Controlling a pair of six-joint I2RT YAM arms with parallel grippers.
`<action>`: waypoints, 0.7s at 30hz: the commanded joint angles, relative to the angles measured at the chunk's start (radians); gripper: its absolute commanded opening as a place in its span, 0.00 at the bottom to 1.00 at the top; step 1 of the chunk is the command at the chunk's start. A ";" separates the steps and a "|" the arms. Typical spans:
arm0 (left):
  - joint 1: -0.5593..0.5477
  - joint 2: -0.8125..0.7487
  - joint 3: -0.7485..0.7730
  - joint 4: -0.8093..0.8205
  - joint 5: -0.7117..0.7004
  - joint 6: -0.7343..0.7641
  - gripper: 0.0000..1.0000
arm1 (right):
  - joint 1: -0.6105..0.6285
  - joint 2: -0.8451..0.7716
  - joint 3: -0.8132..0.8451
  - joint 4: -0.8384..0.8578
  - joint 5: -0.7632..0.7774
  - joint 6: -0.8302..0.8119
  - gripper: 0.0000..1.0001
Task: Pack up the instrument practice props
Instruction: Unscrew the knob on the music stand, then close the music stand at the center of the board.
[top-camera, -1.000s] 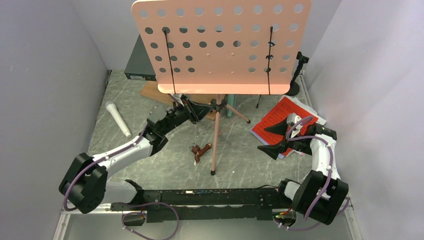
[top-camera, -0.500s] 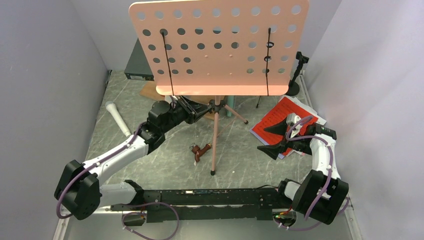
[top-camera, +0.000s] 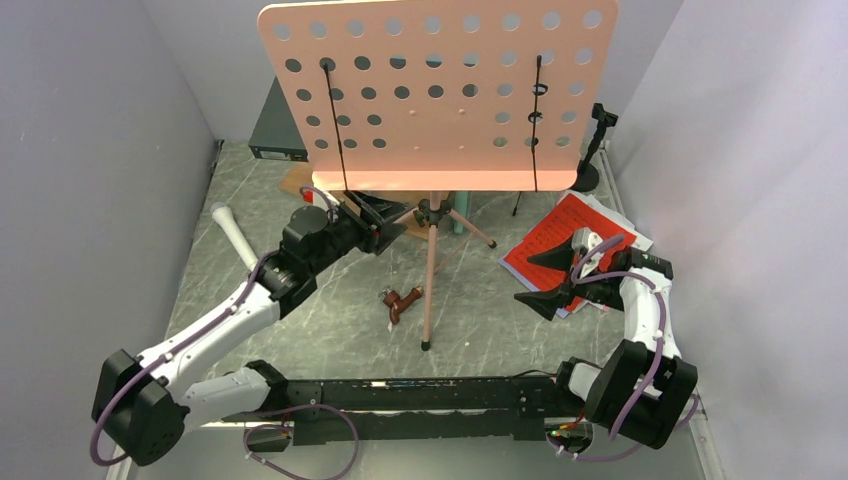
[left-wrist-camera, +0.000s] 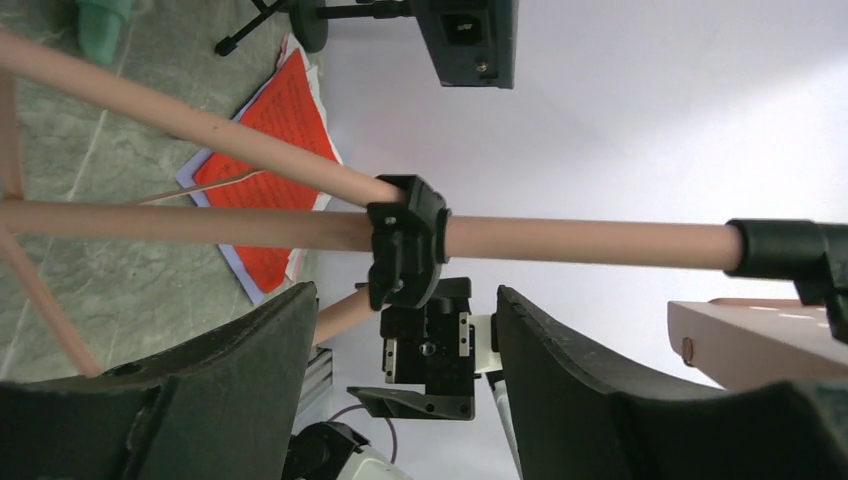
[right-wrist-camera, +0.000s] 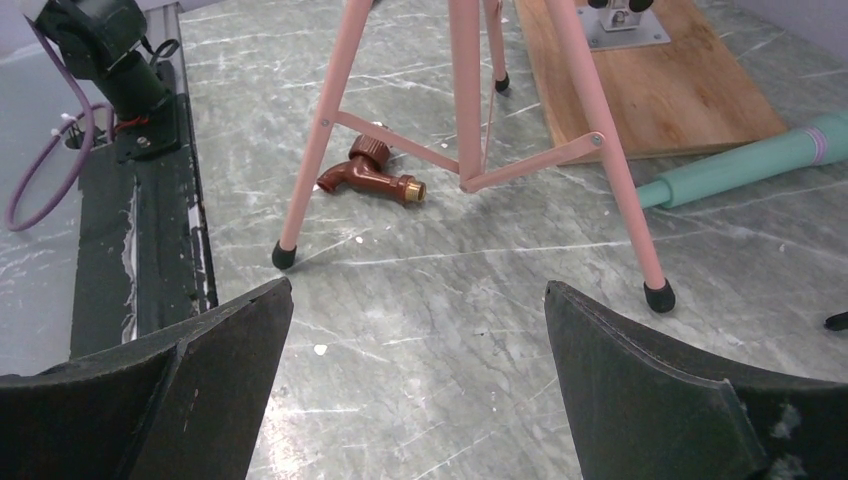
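The pink perforated music desk (top-camera: 440, 95) stands upright on its pink tripod legs (top-camera: 430, 290). My left gripper (top-camera: 385, 228) is open just left of the black tripod collar (left-wrist-camera: 408, 250), with the pole (left-wrist-camera: 230, 225) beyond its fingertips and nothing between them. My right gripper (top-camera: 545, 280) hangs wide open over the red and white sheet-music pages (top-camera: 560, 240). A white microphone (top-camera: 235, 237) lies at the left. A mint microphone (right-wrist-camera: 740, 165) lies behind the tripod. A black mic mount (top-camera: 597, 140) stands at the back right.
A dark grey metal box (top-camera: 280, 125) sits at the back left, with a wooden board (right-wrist-camera: 650, 85) in front of it. A small brown piece (top-camera: 402, 300) lies by the front tripod leg. Walls close in on both sides.
The left gripper, shut by the tripod collar a second ago, has opened and drawn back to the left. The stand shifted slightly left. The right arm has not moved.
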 joint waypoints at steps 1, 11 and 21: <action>-0.002 -0.079 -0.068 -0.024 -0.053 0.038 0.72 | 0.008 0.009 0.021 -0.084 -0.004 -0.176 1.00; 0.000 -0.324 -0.470 0.349 0.021 0.313 0.99 | 0.038 0.142 0.111 -0.103 0.044 -0.386 1.00; -0.013 -0.379 -0.471 0.280 0.234 0.774 0.98 | 0.165 0.314 0.322 0.216 0.121 -0.001 1.00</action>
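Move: Just off the left hand's fingertips sits the knob on the music stand's black collar, roughly 5 cm to the right, 2 cm ahead and about level. The stand's front foot is some 13 cm back, 5 cm right and 29 cm below; the brown tap lies 5 cm back, 28 cm below. From the right hand the knob is about 17 cm left, 10 ahead and 10 higher; the red sheet lies 14 cm right, 15 ahead, 18 below. Backing clear of the knob, the left hand sinks about 10 cm while drawing back about 8 cm and somewhat left, levelling out at the end. Its part-open fingers spread fully and the wrist rolls some 30 degrees. The right hand, after a brief pause, slides forward roughly 5 cm with its fingers still wide open, touching nothing. ##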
